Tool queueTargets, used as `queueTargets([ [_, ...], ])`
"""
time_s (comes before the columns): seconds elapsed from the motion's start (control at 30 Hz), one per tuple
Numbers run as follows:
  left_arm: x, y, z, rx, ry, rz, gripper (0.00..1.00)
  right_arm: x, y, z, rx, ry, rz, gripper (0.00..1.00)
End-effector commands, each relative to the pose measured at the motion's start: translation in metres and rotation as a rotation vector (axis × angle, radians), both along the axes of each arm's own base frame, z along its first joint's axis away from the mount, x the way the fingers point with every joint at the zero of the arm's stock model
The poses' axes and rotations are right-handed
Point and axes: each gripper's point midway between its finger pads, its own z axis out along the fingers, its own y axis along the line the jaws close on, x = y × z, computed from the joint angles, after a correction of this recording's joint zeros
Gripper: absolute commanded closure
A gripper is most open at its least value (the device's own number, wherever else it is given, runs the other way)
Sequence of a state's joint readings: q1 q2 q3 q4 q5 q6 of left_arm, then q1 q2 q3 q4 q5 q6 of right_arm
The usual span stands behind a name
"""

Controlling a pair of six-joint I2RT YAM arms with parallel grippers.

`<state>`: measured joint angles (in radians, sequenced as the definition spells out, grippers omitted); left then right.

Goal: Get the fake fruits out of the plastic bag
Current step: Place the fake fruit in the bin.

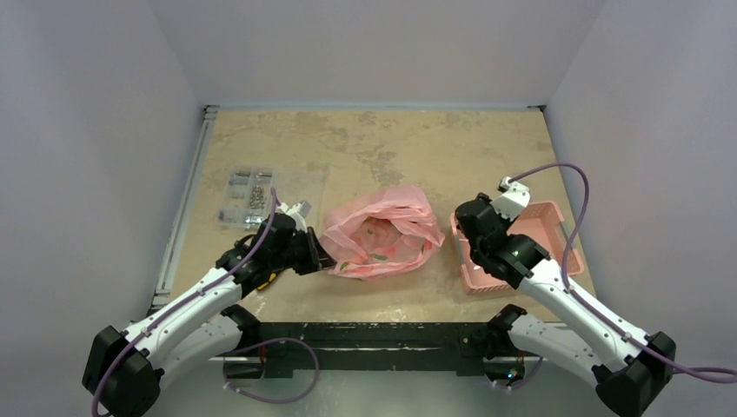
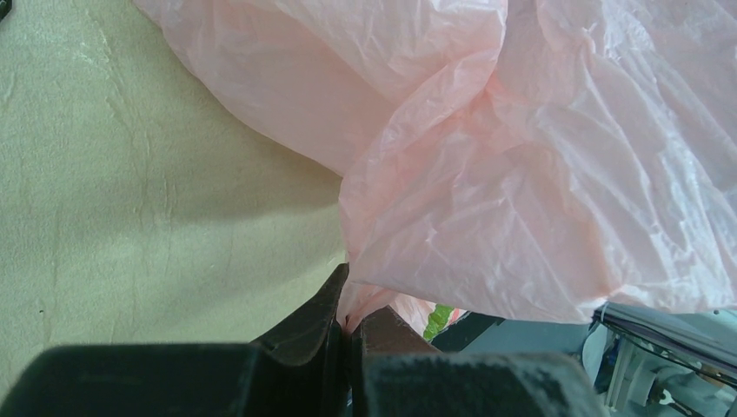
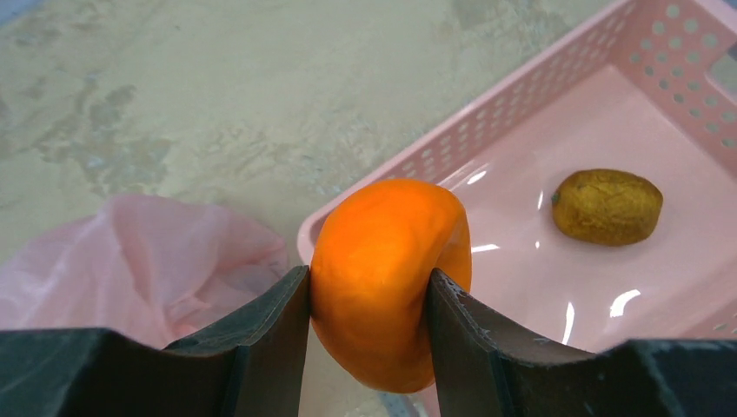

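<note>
The pink plastic bag (image 1: 382,233) lies crumpled mid-table with dim fruit shapes showing through it. My left gripper (image 1: 323,259) is shut on the bag's near left edge; in the left wrist view the film (image 2: 521,174) is pinched at my gripper (image 2: 349,326). My right gripper (image 3: 369,287) is shut on the orange (image 3: 391,269) and holds it over the far left corner of the pink basket (image 3: 539,104). A brown kiwi (image 3: 607,206) lies in the basket. In the top view the right gripper (image 1: 476,228) sits at the basket's (image 1: 543,217) left side; the orange is hidden there.
A clear packet of small metal parts (image 1: 252,198) lies at the far left of the table. The bag's edge (image 3: 130,269) shows left of the right fingers. The table's metal rail (image 1: 182,208) runs along the left side.
</note>
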<state>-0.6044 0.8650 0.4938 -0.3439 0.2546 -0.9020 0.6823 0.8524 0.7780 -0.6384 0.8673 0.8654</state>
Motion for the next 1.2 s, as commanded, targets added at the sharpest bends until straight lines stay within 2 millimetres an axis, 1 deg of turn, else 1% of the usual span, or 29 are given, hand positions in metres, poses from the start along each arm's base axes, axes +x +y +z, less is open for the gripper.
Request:
queueTargets([
  [0.0, 0.007, -0.008, 0.017, -0.045, -0.055, -0.012, 1.0, 0.0, -0.006, -0.03, 0.07, 0.076, -0.037, 1.0],
  [0.1, 0.007, -0.008, 0.018, -0.046, -0.056, -0.014, 1.0, 0.002, -0.012, -0.057, 0.117, 0.138, -0.058, 1.0],
  [0.13, 0.007, -0.009, 0.018, -0.047, -0.057, -0.014, 1.0, 0.001, -0.013, -0.069, 0.135, 0.164, -0.055, 1.0],
  [0.27, 0.007, -0.009, 0.018, -0.05, -0.058, -0.016, 1.0, 0.005, -0.017, -0.096, 0.195, 0.212, -0.051, 1.0],
  [0.53, 0.007, -0.009, 0.019, -0.057, -0.061, -0.015, 1.0, 0.007, -0.02, -0.104, 0.171, 0.202, -0.032, 1.0],
  [0.57, 0.007, -0.01, 0.019, -0.058, -0.061, -0.018, 1.0, 0.007, -0.019, -0.105, 0.174, 0.204, -0.028, 0.96],
  [0.63, 0.006, -0.01, 0.02, -0.061, -0.062, -0.019, 1.0, 0.007, -0.02, -0.106, 0.175, 0.206, -0.034, 0.83],
  [0.73, 0.007, -0.009, 0.021, -0.062, -0.068, -0.017, 1.0, 0.008, -0.02, -0.105, 0.177, 0.199, -0.035, 0.61],
  [0.83, 0.006, -0.009, 0.022, -0.061, -0.07, -0.02, 1.0, 0.008, -0.02, -0.104, 0.174, 0.2, -0.029, 0.46],
  [0.93, 0.005, -0.009, 0.023, -0.063, -0.072, -0.02, 1.0, 0.008, -0.022, -0.092, 0.167, 0.175, -0.027, 0.39],
  [0.97, 0.005, -0.009, 0.024, -0.064, -0.076, -0.02, 1.0, 0.008, -0.027, -0.084, 0.145, 0.155, -0.036, 0.36],
  [1.03, 0.006, -0.009, 0.024, -0.063, -0.077, -0.02, 1.0, 0.009, -0.029, -0.069, 0.129, 0.122, -0.026, 0.33],
  [1.1, 0.006, -0.009, 0.024, -0.063, -0.076, -0.02, 1.0, 0.012, -0.029, -0.048, 0.113, 0.075, 0.001, 0.32],
  [1.17, 0.007, -0.01, 0.024, -0.064, -0.076, -0.021, 1.0, 0.015, -0.023, -0.028, 0.105, 0.032, 0.051, 0.33],
])
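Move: The right hand already holds the orange fruit; the place for it, the left end of the bin, lies nearly straight below, about 13 cm down, level in reach and 2 cm to the right. The brown fruit lies in the bin some 15 cm to the hand's right, 1 cm nearer and 14 cm below; the bag's middle is about 20 cm left, 2 cm out and 12 cm down. From the left hand, that bin spot is some 34 cm right, 6 cm ahead and 3 cm lower. The right hand lowers the held orange fruit quickly, some 11 cm down into the bin's left end, drifting about 3 cm right on the way and tipping the fingers roughly 15 degrees farther down. It pauses low there, easing a little back to the left, then opens the fingers to let go and rises about 3 cm straight off the fruit, while the left hand stays put and keeps its pinch on the bag's edge. ##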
